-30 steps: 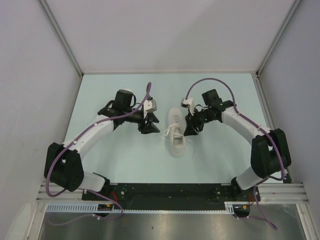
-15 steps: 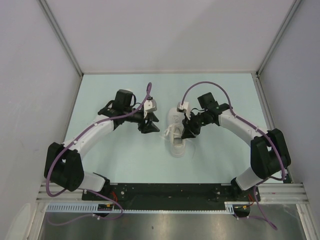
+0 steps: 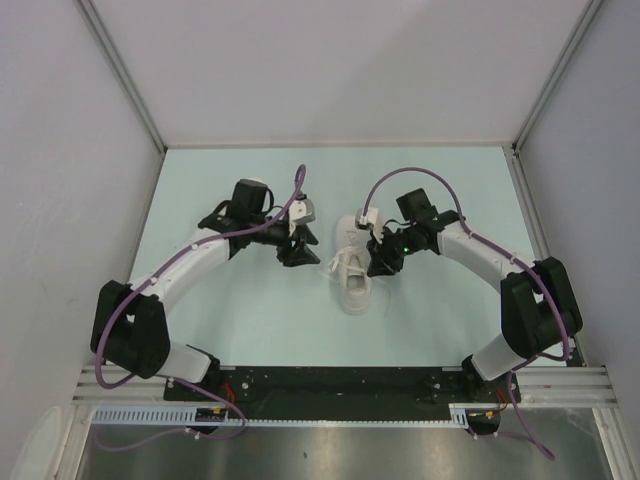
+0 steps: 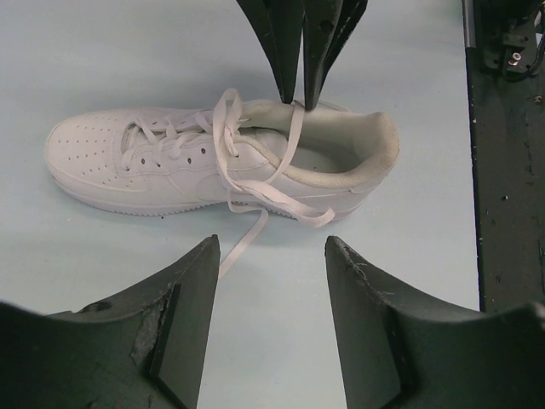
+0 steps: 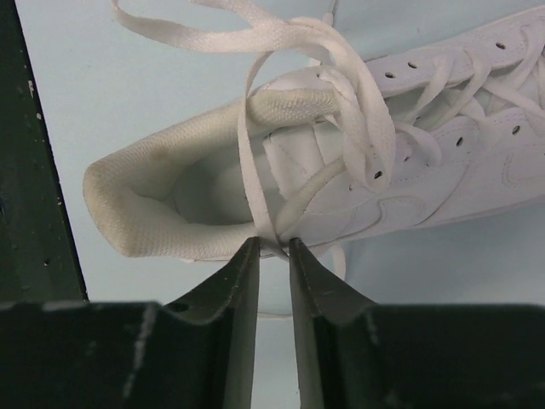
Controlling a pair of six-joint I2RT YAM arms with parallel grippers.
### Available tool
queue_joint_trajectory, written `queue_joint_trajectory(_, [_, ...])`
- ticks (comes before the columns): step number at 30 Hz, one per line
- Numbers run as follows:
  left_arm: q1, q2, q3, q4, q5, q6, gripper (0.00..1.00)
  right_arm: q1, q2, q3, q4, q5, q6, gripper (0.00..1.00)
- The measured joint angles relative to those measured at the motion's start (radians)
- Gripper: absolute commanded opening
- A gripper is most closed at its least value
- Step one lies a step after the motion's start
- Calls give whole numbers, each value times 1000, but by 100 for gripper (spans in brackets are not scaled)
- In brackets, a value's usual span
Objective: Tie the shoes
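One white sneaker (image 3: 352, 272) lies on the pale blue table, toe toward the far wall, its laces loose. In the left wrist view the shoe (image 4: 170, 166) lies on its sole with a loose lace end (image 4: 241, 245) trailing toward me. My left gripper (image 3: 298, 254) hovers left of the shoe, open and holding nothing (image 4: 272, 245). My right gripper (image 3: 379, 262) is at the shoe's right side by the collar. Its jaws (image 5: 272, 247) stand narrowly apart, with a strand of lace (image 5: 252, 162) running down between the tips. That gripper also shows from the left wrist (image 4: 298, 95).
White walls with metal corner rails (image 3: 120, 80) enclose the table on three sides. The black base rail (image 3: 340, 385) runs along the near edge and shows as a dark strip (image 4: 507, 170) beside the shoe's heel.
My right gripper has moved in to the shoe's collar and its jaws have narrowed around a lace strand. The left arm and the shoe have stayed put.
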Motion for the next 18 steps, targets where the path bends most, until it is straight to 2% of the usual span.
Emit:
queue_joint_trajectory(5, [0,17,3,8,-6,-3,57,3,-7,-14,16,19,2,0])
queue_joint_trajectory(14, [0,53,45,59,-37,-33,57,0,-45,-27,21,34,10,0])
queue_joint_trajectory(17, [0,56,50,69,-37,-47,54,-6,-87,-29,24,26,23,0])
queue_joint_trajectory(18, [0,62,56,72,-37,-58,49,-7,-100,-29,27,24,27,0])
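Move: The strand of white lace crossing the shoe's mouth lies almost between my right fingertips, within about 1 cm. From that hand the shoe opening is about 3 cm left and 4 cm below, the lace knot 4 cm ahead and 5 cm left, and the loose loop end roughly 8 cm left. From my empty left hand, the strand is about 12 cm right, 3 cm back and 6 cm below; the loop end is roughly 5 cm right and 3 cm back. I shut my right fingers from part open to fully closed, pinching the lace strand at the right rim of the shoe's mouth, while the hand barely shifts. Then I lift that hand straight up about 2 cm, keeping the pinch. Meanwhile my left hand, fingers still open and touching nothing, moves forward about 3 cm, dipping slightly before it comes back up. ##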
